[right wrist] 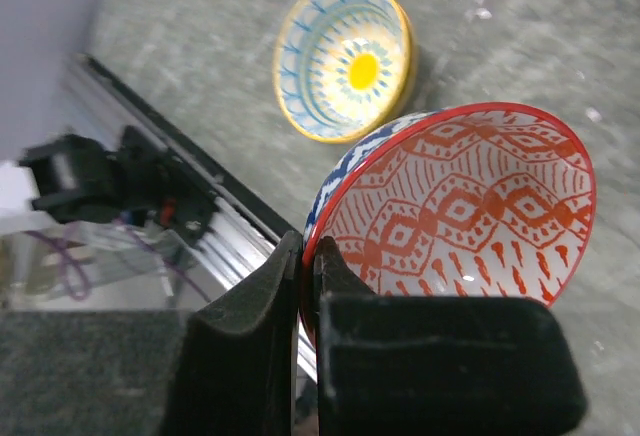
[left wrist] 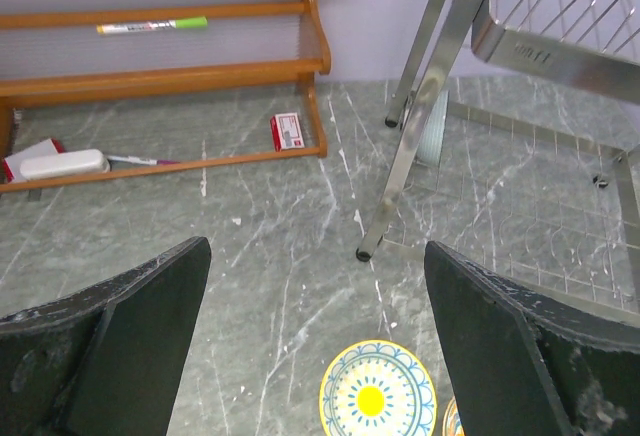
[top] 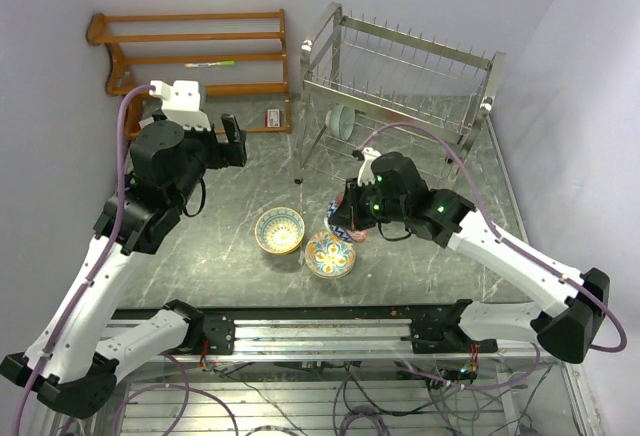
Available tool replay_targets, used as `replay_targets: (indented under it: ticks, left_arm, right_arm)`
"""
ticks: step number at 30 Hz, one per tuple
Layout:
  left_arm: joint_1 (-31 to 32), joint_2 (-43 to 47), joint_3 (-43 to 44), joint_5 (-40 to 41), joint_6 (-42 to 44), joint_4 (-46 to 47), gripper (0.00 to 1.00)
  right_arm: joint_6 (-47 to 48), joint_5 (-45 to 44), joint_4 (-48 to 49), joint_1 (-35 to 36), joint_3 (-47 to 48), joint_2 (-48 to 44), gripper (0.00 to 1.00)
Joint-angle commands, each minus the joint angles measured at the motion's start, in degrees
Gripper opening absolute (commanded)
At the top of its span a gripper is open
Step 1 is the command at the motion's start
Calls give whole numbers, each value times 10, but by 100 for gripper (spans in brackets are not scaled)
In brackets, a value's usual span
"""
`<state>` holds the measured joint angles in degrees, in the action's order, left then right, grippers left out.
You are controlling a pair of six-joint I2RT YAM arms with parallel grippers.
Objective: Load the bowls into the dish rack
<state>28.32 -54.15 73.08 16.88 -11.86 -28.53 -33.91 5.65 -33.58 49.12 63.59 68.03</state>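
Observation:
My right gripper (right wrist: 308, 256) is shut on the rim of a bowl (right wrist: 470, 206) with an orange-red diamond pattern inside and blue outside. The bowl is tilted on its side just above the table, and in the top view the right gripper (top: 340, 218) mostly hides it. A yellow-teal bowl (top: 279, 230) and a blue-orange floral bowl (top: 330, 254) sit on the table beside it. A pale bowl (top: 341, 121) stands on edge in the lower tier of the silver dish rack (top: 400, 86). My left gripper (left wrist: 315, 246) hangs open and empty above the table, left of the rack, with the yellow-teal bowl (left wrist: 377, 396) below it.
A brown wooden shelf (top: 190, 56) stands at the back left with a marker (left wrist: 152, 26) on it. A small red box (left wrist: 290, 131) and a white block (left wrist: 62, 164) lie at its base. The rack's leg (left wrist: 400, 171) stands ahead of my left gripper. A metal rail (top: 330, 331) runs along the near edge.

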Motion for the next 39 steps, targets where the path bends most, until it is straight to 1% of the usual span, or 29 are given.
replay_targets:
  ticks: [1,5,9,14,22,27,32,33,39]
  left_arm:
    - [2,-1,43,17,20,14,99]
    - [2,-2,58,26,38,8,99]
    - [2,-3,66,35,51,7,99]
    - [2,-11,81,32,61,6,99]
    - [2,-21,110,30,82,4,99]
    - [2,-29,124,31,96,2,99]
    - [2,-43,129,36,117,3,99]
    - [2,-46,129,38,122,4,99]
    - [2,-62,132,34,129,15,99]
  right_arm:
    - [-40,190,171,-43,-27,16,0]
    - [-81,254,282,-45,-58,46,0]
    - [-131,279,400,-54,-97,70,0]
    - [-210,315,544,-90,-133,109,0]
    - [-315,350,728,-143,-145,197,0]
    - [-401,365,881,-180,-144,268,0]
    - [-444,357,971,-206,-114,334,0]
    - [-452,353,986,-223,-107,345,0]
    - [-458,334,1021,-263,-67,395,0]
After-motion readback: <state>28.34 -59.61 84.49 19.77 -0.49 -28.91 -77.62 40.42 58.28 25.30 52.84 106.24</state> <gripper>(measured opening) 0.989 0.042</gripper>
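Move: The red-patterned bowl is already pinched in the right hand; the free spot just right of the green bowl on the dish rack's lower tier lies about 31 cm ahead, 3 cm to the right and 12 cm lower, with the green bowl itself 33 cm ahead and 3 cm left. The orange flower bowl stands almost straight below, 20 cm down, and the yellow bowl 7 cm ahead and 17 cm left. From the left hand, that spot is some 25 cm ahead, 32 cm right and 28 cm down. Held by its rim in the shut fingers, the red-patterned bowl is carried off by the right hand, first about 6 cm left, then some 17 cm forward at nearly the same height towards the dish rack, easing back a little right. The wrist rolls some 50 degrees, left side rising, until the fingers point left, almost level. The empty, open left hand rises about 6 cm. ##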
